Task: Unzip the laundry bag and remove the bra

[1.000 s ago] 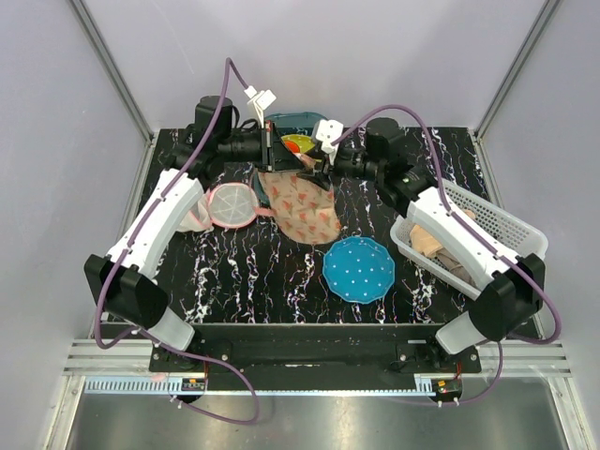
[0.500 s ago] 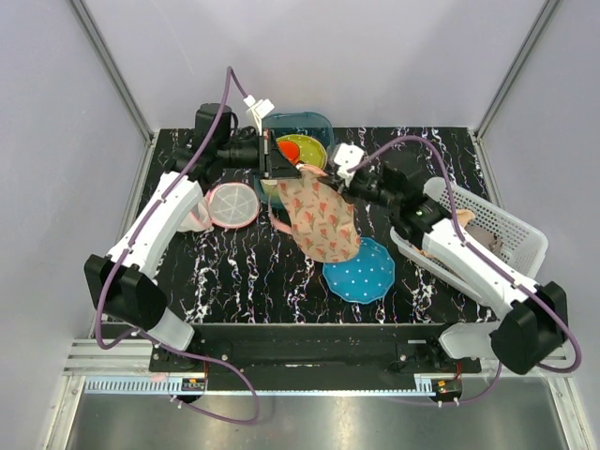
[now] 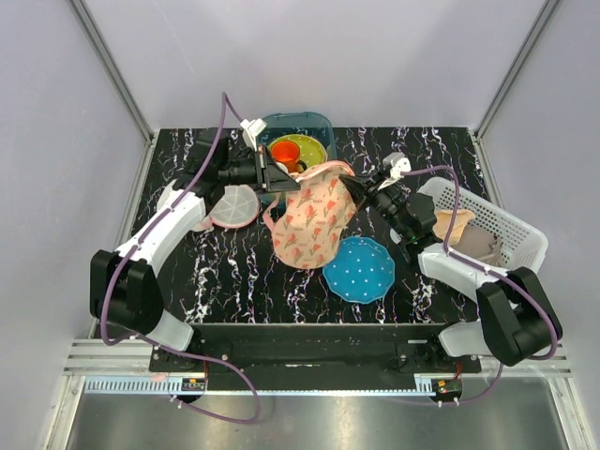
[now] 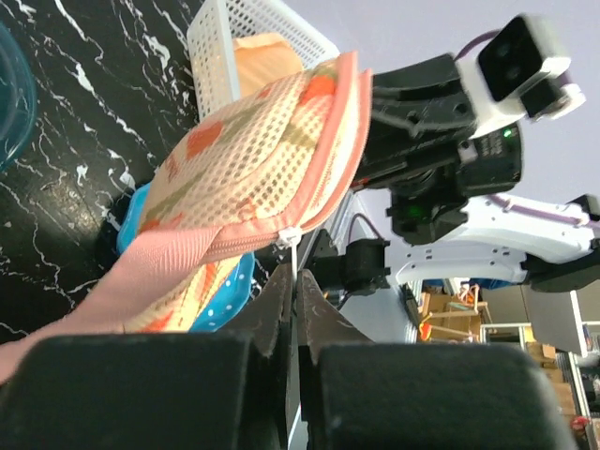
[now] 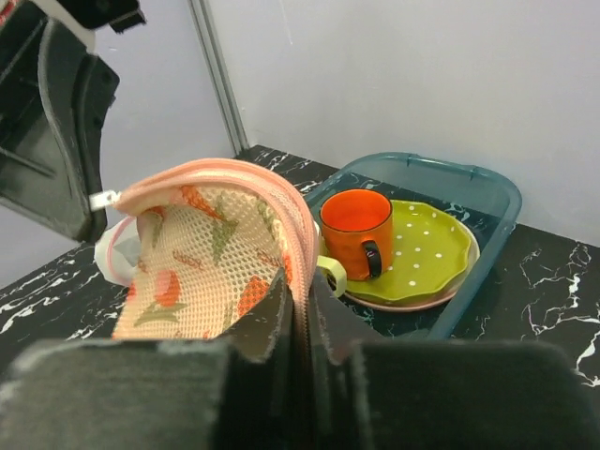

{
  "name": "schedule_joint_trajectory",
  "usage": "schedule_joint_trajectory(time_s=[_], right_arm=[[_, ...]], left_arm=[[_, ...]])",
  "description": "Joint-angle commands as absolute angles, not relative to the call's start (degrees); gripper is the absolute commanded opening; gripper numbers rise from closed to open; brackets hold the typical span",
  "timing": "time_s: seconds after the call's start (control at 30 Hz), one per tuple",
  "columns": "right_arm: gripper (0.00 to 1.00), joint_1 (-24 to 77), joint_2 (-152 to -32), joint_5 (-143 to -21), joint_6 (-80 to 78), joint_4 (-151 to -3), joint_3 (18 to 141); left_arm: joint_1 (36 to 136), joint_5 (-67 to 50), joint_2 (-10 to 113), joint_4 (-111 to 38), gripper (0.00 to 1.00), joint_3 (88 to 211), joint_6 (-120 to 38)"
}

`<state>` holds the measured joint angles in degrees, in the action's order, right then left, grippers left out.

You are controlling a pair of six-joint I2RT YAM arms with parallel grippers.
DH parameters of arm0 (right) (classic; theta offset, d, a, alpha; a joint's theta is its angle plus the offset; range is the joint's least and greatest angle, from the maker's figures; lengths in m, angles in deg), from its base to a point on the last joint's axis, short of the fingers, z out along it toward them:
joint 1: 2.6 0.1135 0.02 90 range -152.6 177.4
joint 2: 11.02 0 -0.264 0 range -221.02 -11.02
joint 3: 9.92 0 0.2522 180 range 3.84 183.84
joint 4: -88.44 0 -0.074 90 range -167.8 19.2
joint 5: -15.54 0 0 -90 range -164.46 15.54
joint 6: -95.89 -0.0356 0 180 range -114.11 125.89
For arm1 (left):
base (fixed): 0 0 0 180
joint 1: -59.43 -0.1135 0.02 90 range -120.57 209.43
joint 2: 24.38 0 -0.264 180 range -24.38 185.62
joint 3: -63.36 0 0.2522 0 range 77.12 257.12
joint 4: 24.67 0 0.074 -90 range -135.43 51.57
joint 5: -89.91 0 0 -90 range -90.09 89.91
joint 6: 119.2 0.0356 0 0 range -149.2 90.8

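The laundry bag [image 3: 311, 223], peach mesh with red and green prints and pink edging, hangs in the air between my two grippers. My left gripper [image 3: 280, 177] is shut on the bag's small white zipper pull [image 4: 292, 238] at its upper left corner; the jaws [image 4: 296, 281] are closed tight on it. My right gripper [image 3: 362, 191] is shut on the pink zipper edging [image 5: 302, 246] at the bag's upper right. The bag [image 5: 192, 258] looks closed along its top edge. The bra is hidden.
A blue dotted plate [image 3: 360, 270] lies under the bag's lower right. A white mesh round pink-rimmed piece [image 3: 232, 206] lies left. A teal tray [image 3: 316, 123] at the back holds a green plate [image 5: 427, 251] and orange mug [image 5: 356, 231]. A white basket [image 3: 497, 228] stands right.
Both grippers have moved down a little and the bag now hangs between them. The right arm has swung back toward the basket; the left gripper has shifted slightly forward.
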<state>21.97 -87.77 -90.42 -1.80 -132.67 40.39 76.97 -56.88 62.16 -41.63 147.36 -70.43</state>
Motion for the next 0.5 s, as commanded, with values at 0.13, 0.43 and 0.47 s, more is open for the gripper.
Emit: schedule_joint_trajectory(time_s=[0.13,0.43,0.47], right_arm=[[0.86,20.95,-83.10,-88.33,-1.53,-133.56,44.27],[0.83,20.95,-78.26,-96.07,22.29,-92.25,59.38],[0.84,21.04,-78.16,-96.60,23.63,-90.56,61.21]], left_arm=[[76.83,-57.21,61.14,-48.80,0.00,160.96,-64.70],[77.18,-58.71,61.84,-49.32,0.00,161.94,-62.86],[77.09,-59.58,62.02,-49.41,0.00,161.94,-62.51]])
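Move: The laundry bag hangs between the grippers: its middle is about 5 cm back, 4 cm to the right and 8 cm below the left gripper, which pinches the white zip pull; from the right gripper, shut on its rim, about 7 cm back, 6 cm left and 8 cm below. Some 25 cm below the right gripper, the orange mug is about 12 cm ahead and 15 cm left, the blue dotted mat about 15 cm back and 3 cm right. Open the right gripper wide to let go of the bag's rim, then lift it nearly straight up about 7 cm, rolling its left side down some 10 degrees. Meanwhile raise the left gripper about 6 cm and hold it there, keeping its pinch on the white zip pull so that it alone carries the bag. ##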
